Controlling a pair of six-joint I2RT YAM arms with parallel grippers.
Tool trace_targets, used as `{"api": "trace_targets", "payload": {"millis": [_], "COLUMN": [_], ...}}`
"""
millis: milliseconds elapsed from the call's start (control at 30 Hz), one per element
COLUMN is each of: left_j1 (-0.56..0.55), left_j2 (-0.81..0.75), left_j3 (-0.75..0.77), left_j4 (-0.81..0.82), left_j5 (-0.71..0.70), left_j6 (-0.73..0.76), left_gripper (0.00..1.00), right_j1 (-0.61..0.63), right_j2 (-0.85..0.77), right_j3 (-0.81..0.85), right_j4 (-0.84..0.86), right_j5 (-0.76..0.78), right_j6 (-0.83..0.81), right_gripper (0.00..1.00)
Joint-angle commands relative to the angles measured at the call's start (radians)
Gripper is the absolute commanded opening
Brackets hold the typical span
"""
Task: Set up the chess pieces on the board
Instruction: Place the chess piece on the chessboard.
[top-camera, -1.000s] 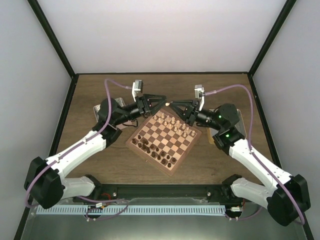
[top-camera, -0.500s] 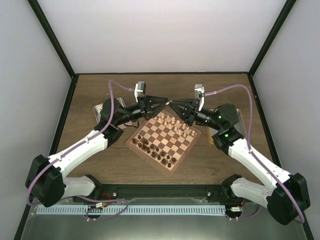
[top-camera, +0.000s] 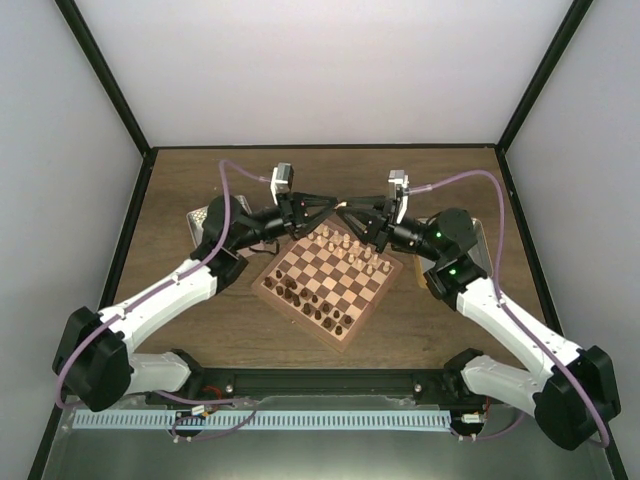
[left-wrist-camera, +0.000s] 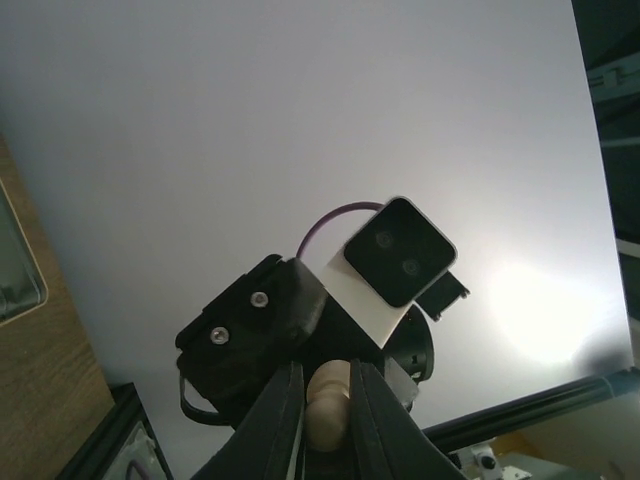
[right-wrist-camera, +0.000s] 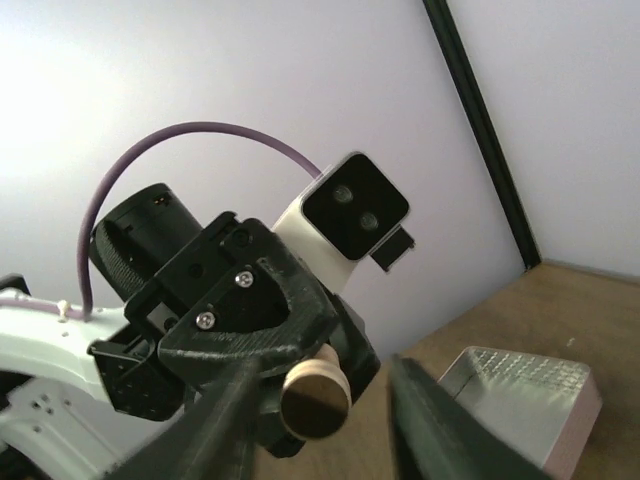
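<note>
The board (top-camera: 327, 275) lies on the table between the arms. Light chess pieces (top-camera: 345, 242) stand along its far side and dark ones (top-camera: 305, 300) along its near side. Above the board's far corner the two grippers meet tip to tip. My left gripper (top-camera: 333, 204) (left-wrist-camera: 326, 375) is shut on a light beige piece (left-wrist-camera: 327, 405) (right-wrist-camera: 313, 400), which is held in the air. My right gripper (top-camera: 348, 208) (right-wrist-camera: 325, 385) faces it with its jaws spread either side of the piece's round base, and neither finger (right-wrist-camera: 430, 425) presses on it.
A silver metal tray (top-camera: 200, 217) sits left of the board behind the left arm. Another tray (right-wrist-camera: 530, 400) lies on the wood below the right gripper. White walls and black frame posts close in the table.
My left gripper has moved slightly right and closed on the light piece. My right gripper, shut on that piece before, has spread its jaws off it.
</note>
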Motion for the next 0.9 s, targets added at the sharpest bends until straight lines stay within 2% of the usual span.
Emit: {"api": "trace_targets", "payload": {"millis": [0,67,133,300,400,533,633,867], "left_j1": [-0.006,-0.007,-0.01,-0.079,-0.176,-0.314,-0.385,-0.447], "left_j2": [-0.006,-0.016,-0.026,0.019,0.122,0.303,0.463,0.661], "left_j3": [0.038,0.065,0.093,0.166,0.219,0.354,0.487,0.607], "left_j4": [-0.105,-0.275,-0.438,-0.752,-0.866,-0.992,-1.095,-1.148], "left_j5": [-0.021,-0.077,-0.163,-0.41,-0.577,-0.772,-0.853,-0.884], "left_j6": [0.121,0.256,0.409,0.779,0.916,0.979,1.005,1.04], "left_gripper": [0.04,0.04,0.04,0.04,0.04,0.04,0.04,0.04], "right_j1": [0.003,0.003,0.001,0.001,0.0,0.0,0.0,0.0], "right_j2": [-0.052,-0.102,-0.155,-0.256,-0.285,-0.355,-0.453,-0.609], "right_j3": [-0.003,-0.006,-0.02,-0.032,-0.029,-0.014,-0.02,-0.018], "right_j4": [-0.112,-0.198,-0.288,-0.668,-0.886,-1.073,-1.152,-1.23], "right_j5": [0.09,0.19,0.306,0.724,0.962,1.141,1.256,1.39], "right_j6": [-0.008,0.002,0.015,0.101,0.207,0.344,0.406,0.432], "right_gripper": [0.48,0.58,0.62,0.64,0.64,0.64,0.64,0.64]}}
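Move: The left hand holds the white chess piece, and the empty square meant for it, second in from the board's right corner, lies about 12 cm to this hand's right, 1 cm ahead and some 34 cm below. The corner piece stands 2 cm right of that square and 2 cm farther out; the nearest pawn, 3 cm left and 2 cm farther out. From the right hand, the square lies 10 cm right, 2 ahead, and the yellow tray 28 cm right, 7 ahead. Still pinching the chess piece, the left hand swings down about 26 cm, first slightly forward, then some 11 cm right towards the empty square, while its fingers turn from pointing right to pointing down. The right fingers, already loosening, spread wide and leave the piece; that hand goes right towards the yellow tray and down, turning clockwise and tipping downward. ##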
